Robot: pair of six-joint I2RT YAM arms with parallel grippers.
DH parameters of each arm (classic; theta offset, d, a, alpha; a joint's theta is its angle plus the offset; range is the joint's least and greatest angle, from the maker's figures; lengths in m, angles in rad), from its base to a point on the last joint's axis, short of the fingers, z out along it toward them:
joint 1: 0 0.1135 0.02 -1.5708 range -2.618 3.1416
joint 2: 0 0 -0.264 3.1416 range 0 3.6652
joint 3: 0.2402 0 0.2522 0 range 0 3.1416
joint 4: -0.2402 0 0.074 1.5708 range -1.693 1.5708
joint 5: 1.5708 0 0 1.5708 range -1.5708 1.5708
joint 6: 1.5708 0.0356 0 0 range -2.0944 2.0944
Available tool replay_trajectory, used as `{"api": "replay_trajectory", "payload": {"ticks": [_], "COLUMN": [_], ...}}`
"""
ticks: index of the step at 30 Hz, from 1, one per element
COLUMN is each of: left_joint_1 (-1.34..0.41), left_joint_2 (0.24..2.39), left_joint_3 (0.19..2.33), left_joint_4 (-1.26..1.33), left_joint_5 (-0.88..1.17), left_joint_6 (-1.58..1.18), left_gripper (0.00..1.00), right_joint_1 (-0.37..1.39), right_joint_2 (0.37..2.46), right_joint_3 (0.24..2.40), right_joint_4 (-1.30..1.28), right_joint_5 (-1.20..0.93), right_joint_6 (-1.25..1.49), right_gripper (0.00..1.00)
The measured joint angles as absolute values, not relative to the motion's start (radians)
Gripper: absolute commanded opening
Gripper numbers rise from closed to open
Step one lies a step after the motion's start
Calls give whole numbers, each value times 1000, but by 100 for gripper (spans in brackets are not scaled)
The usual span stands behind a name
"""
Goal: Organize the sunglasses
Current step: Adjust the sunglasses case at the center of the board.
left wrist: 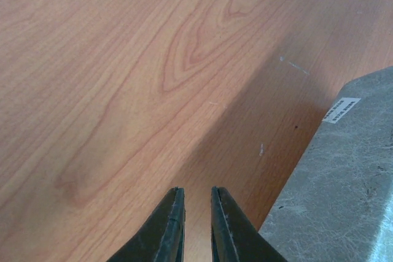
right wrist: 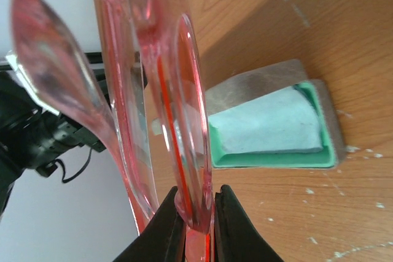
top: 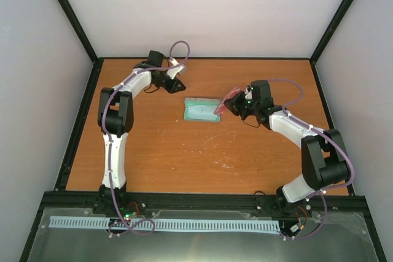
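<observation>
The sunglasses (right wrist: 184,78), red-orange and translucent, stand upright in my right gripper (right wrist: 196,204), which is shut on the rim of one lens. In the top view they (top: 228,99) hang just right of the open grey case (top: 202,110), with the right gripper (top: 236,105) beside them. The case (right wrist: 325,121) has a teal-green lining and a pale blue cloth (right wrist: 270,124) lies inside it. My left gripper (left wrist: 198,197) hovers low over bare wood left of the case's grey side (left wrist: 344,176). Its jaws are almost together with only a narrow slit, and nothing is between them. In the top view the left gripper (top: 178,84) sits up and left of the case.
The wooden table (top: 184,151) is ringed by a black frame (top: 80,121) and pale walls. Small white scuffs (top: 227,164) mark the wood in front of the case.
</observation>
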State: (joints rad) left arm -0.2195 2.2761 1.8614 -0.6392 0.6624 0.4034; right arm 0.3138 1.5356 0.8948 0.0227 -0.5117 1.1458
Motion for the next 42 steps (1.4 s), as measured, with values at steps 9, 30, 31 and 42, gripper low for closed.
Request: {"api": "replay_trajectory", "payload": {"ticks": [9, 30, 31, 42], "left_joint_1": [-286, -337, -337, -337], "left_joint_2": [2263, 2079, 2077, 2056], "left_joint_3": [1738, 1453, 1448, 1422], "left_joint_4": [-623, -512, -511, -493], "left_joint_5": [666, 701, 701, 703], "left_joint_6": [399, 321, 320, 320], "left_gripper": [15, 15, 15, 15], "right_joint_1": [309, 321, 325, 367], "right_joint_2": [1537, 1855, 1872, 1971], "right_joint_3": [898, 1133, 1153, 1219], "right_joint_4": [-74, -152, -164, -229], "right_joint_5": [-442, -614, -624, -672], "right_joint_6": [1148, 928, 911, 863], "right_gripper": [3, 3, 3, 3]}}
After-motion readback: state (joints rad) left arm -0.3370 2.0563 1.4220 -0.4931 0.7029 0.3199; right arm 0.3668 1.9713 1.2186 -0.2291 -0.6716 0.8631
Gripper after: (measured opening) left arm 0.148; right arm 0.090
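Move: The open sunglasses case, its long side running left-right, has its middle about 10 cm back and 9 cm to the right of my left hand, some 6 cm lower; the pale cloth lies inside it. The sunglasses are some 21 cm right and 6 cm back, about 4 cm higher. My right hand holds them already; the case lies about 12 cm to its left, 3 cm back and 12 cm down. With my nearly shut left fingers I sweep back about 10 cm and a little right, dipping to come against the grey far side of the case by its left end and turn it, then I rise slightly and ease to a stop. My right hand keeps the sunglasses pinched and sinks some 9 cm over the case, edging right, then going left, turning counter-clockwise and tipping down. ##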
